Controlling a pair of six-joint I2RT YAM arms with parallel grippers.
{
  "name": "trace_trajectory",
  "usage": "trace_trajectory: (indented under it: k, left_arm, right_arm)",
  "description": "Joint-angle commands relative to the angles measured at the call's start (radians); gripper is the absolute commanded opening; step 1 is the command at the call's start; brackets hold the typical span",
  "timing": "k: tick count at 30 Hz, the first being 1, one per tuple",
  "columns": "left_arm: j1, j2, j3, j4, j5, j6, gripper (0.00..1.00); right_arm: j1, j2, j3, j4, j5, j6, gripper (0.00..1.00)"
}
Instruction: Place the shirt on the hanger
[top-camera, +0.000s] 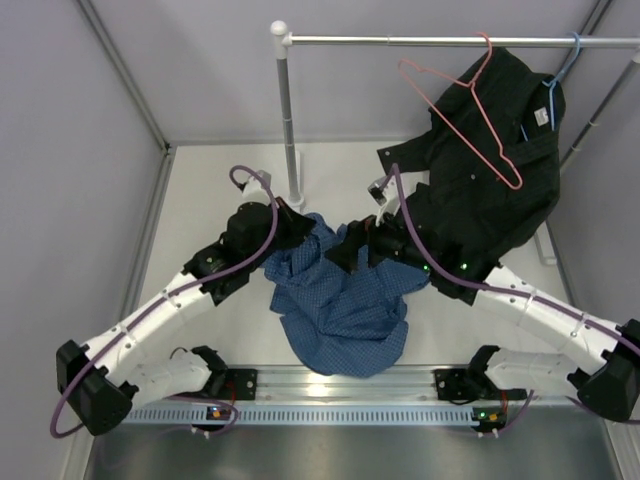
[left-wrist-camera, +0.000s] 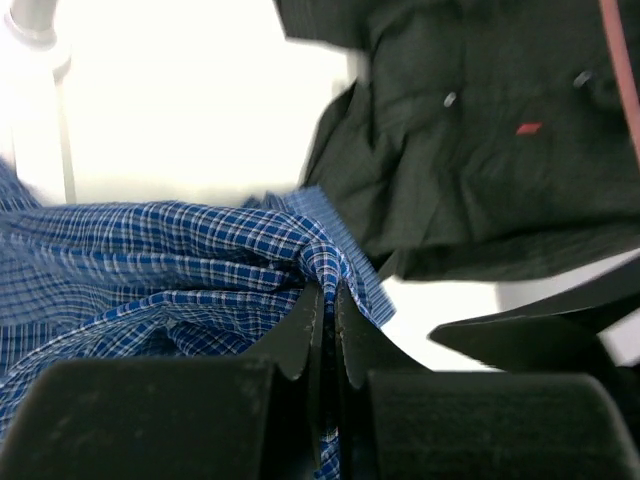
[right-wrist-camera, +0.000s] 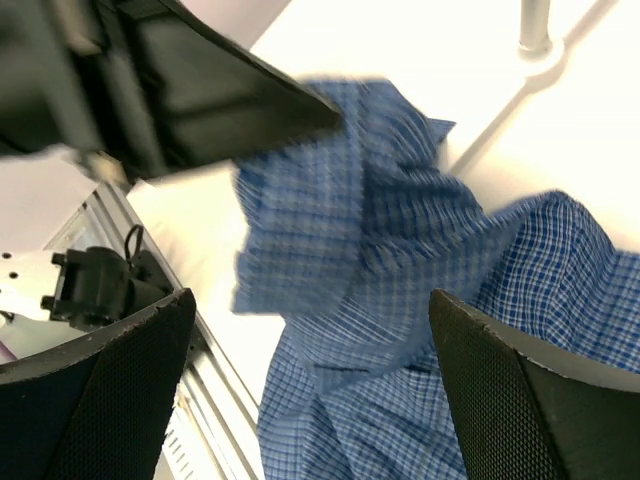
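Observation:
The blue checked shirt (top-camera: 340, 305) lies bunched in the middle of the table, between both arms. My left gripper (top-camera: 298, 226) is shut on a fold of the shirt (left-wrist-camera: 200, 260) at its upper left edge and lifts that fold. My right gripper (top-camera: 345, 250) is open above the shirt (right-wrist-camera: 400, 300), with nothing between its fingers (right-wrist-camera: 530, 400). The pink-red wire hanger (top-camera: 470, 115) hangs by its hook from the rail (top-camera: 430, 41) at the back right, in front of the black shirt.
A black shirt (top-camera: 490, 180) hangs on a light blue hanger (top-camera: 562, 70) at the right end of the rail. The rail's white post (top-camera: 288, 120) stands just behind my left gripper. Grey walls close in both sides.

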Motion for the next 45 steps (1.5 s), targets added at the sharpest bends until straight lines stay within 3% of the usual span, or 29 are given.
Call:
trace_trajectory:
  k: [1, 7, 12, 25, 28, 33, 34, 35, 36, 37, 38, 40, 45]
  left_arm:
    - [-0.046, 0.031, 0.027, -0.034, -0.110, 0.049, 0.00]
    - [-0.085, 0.051, 0.028, -0.034, -0.139, 0.038, 0.00]
    - [-0.092, 0.064, 0.037, -0.032, -0.151, 0.035, 0.00]
    - [-0.092, 0.065, 0.048, -0.032, -0.142, 0.029, 0.00]
    - [-0.094, 0.070, 0.048, -0.034, -0.138, 0.030, 0.00]
    - [-0.092, 0.076, 0.062, -0.032, -0.176, 0.056, 0.00]
    - [-0.092, 0.083, 0.067, -0.035, -0.187, 0.065, 0.05]
    - [-0.092, 0.088, 0.076, -0.043, -0.197, 0.076, 0.18]
    - [-0.092, 0.094, 0.103, -0.051, -0.211, 0.101, 0.33]
    - [-0.091, 0.103, 0.122, -0.058, -0.243, 0.114, 0.57]
    - [-0.089, 0.117, 0.145, -0.083, -0.259, 0.130, 0.72]
    - [-0.085, 0.131, 0.220, -0.107, -0.295, 0.185, 0.98]
    - [-0.083, 0.061, 0.268, -0.172, -0.303, 0.325, 0.98]
  right_arm:
    - [0.060, 0.001, 0.057, 0.102, 0.090, 0.006, 0.95]
    - [0.199, 0.063, 0.155, -0.102, 0.487, 0.007, 0.85]
    - [0.255, 0.115, 0.171, -0.139, 0.526, 0.030, 0.70]
    - [0.281, 0.259, 0.197, -0.136, 0.681, 0.049, 0.51]
    - [0.279, 0.268, 0.210, -0.130, 0.724, 0.052, 0.43]
    - [0.281, 0.252, 0.215, -0.123, 0.748, 0.047, 0.12]
    - [0.279, 0.244, 0.212, -0.123, 0.753, 0.046, 0.11]
    - [0.279, 0.235, 0.207, -0.125, 0.756, 0.041, 0.10]
    - [0.279, 0.216, 0.198, -0.125, 0.761, 0.038, 0.10]
    - [0.275, 0.206, 0.194, -0.125, 0.764, 0.035, 0.05]
    - [0.269, 0.193, 0.186, -0.125, 0.759, 0.033, 0.00]
    - [0.232, 0.160, 0.178, -0.134, 0.724, 0.030, 0.00]
    - [0.091, 0.045, 0.157, -0.174, 0.617, -0.002, 0.00]
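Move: My left hand still holds a gathered fold of the blue shirt off the table. My open right gripper, which is to take it, is about 7 cm to the left hand's right and 3 cm back. From my right hand that fold is some 5 cm left, 3 cm ahead and 1 cm lower. The shirt's spread body is about 6 cm back and 20 cm below the right hand; the black shirt is roughly 28 cm right, 17 cm ahead. I lower the held fold about 4 cm with my left hand and keep it there. My right hand edges left and slightly up, sinks some 7 cm beside it while turning about 25 degrees clockwise and easing forward, then pinches the cloth shut. My left fingers open and back off upward and slightly forward, while my right hand rises about 4 cm and draws right. ##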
